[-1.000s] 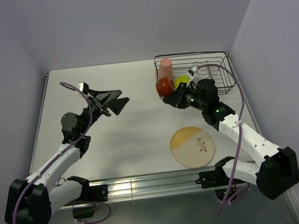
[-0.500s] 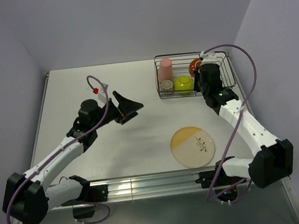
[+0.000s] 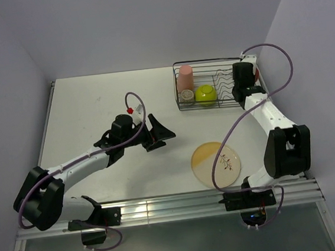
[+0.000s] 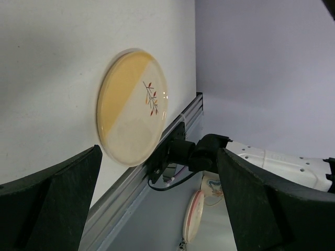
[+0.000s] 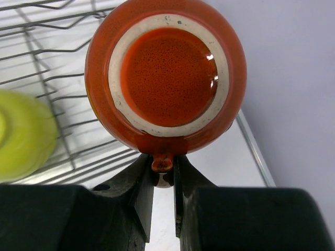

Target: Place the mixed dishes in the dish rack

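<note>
The dish rack (image 3: 229, 90) stands at the back right and holds the pink tumbler (image 3: 184, 78), the tiny beige cup (image 3: 187, 96) and the lime-green bowl (image 3: 205, 94). My right gripper (image 5: 164, 167) is shut on the handle of the orange mug (image 5: 165, 78), holding it bottom-up over the rack's right end (image 5: 47, 78); in the top view only a sliver of the mug (image 3: 257, 73) shows behind the wrist. The pale-yellow plate (image 3: 216, 164) lies flat on the table near the front. My left gripper (image 3: 161, 135) is open and empty, left of the plate (image 4: 132, 106).
The table's front rail (image 3: 181, 204) runs along the near edge. The right wall is close beside the rack. The right arm's cable (image 3: 281, 73) loops above the rack's right end.
My right gripper has carried the orange mug from the rack's left front to its far right end. My left gripper has swung right and nearer, toward the plate.
</note>
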`<state>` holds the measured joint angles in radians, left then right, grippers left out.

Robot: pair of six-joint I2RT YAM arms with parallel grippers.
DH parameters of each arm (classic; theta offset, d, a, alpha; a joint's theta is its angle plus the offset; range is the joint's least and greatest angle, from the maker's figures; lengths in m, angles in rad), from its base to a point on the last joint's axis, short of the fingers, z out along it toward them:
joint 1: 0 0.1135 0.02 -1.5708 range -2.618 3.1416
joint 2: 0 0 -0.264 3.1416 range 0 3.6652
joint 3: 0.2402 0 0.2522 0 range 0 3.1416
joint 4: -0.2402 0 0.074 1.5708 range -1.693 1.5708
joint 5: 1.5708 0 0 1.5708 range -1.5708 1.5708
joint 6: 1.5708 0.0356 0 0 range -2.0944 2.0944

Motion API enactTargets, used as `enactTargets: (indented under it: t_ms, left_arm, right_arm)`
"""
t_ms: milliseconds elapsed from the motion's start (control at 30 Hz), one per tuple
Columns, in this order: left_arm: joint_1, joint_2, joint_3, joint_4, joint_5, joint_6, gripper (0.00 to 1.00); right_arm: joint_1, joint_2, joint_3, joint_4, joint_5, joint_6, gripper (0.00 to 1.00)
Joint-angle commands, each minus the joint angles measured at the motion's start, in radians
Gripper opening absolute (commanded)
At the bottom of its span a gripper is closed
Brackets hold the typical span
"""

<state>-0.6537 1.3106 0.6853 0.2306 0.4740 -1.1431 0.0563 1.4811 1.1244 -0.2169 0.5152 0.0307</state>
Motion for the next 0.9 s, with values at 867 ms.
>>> enactTargets:
  t_ms: [867]
  left_arm:
    - [-0.069, 0.251, 0.14, 0.024, 0.074, 0.062, 0.96]
  right_arm:
    - [-0.144, 0.358, 0.279, 0.004, -0.127, -0.072, 0.0]
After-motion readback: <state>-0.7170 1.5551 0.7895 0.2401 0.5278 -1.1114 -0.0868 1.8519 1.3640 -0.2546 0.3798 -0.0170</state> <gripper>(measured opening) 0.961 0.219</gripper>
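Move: The right hand holds the brown mug by its handle; its goal, the rack's right end, lies about 6 cm ahead, 5 to the right and 11 below. The green bowl sits some 17 cm to that hand's left and 3 back, the pink cup about 24 left and 4 ahead, both roughly 12 lower. For the empty left hand, the plate is about 10 cm back, 19 right and 17 down. Right hand lowers the pinched mug about 7 cm, forward and right, towards the rack's right end; left nears the plate. ##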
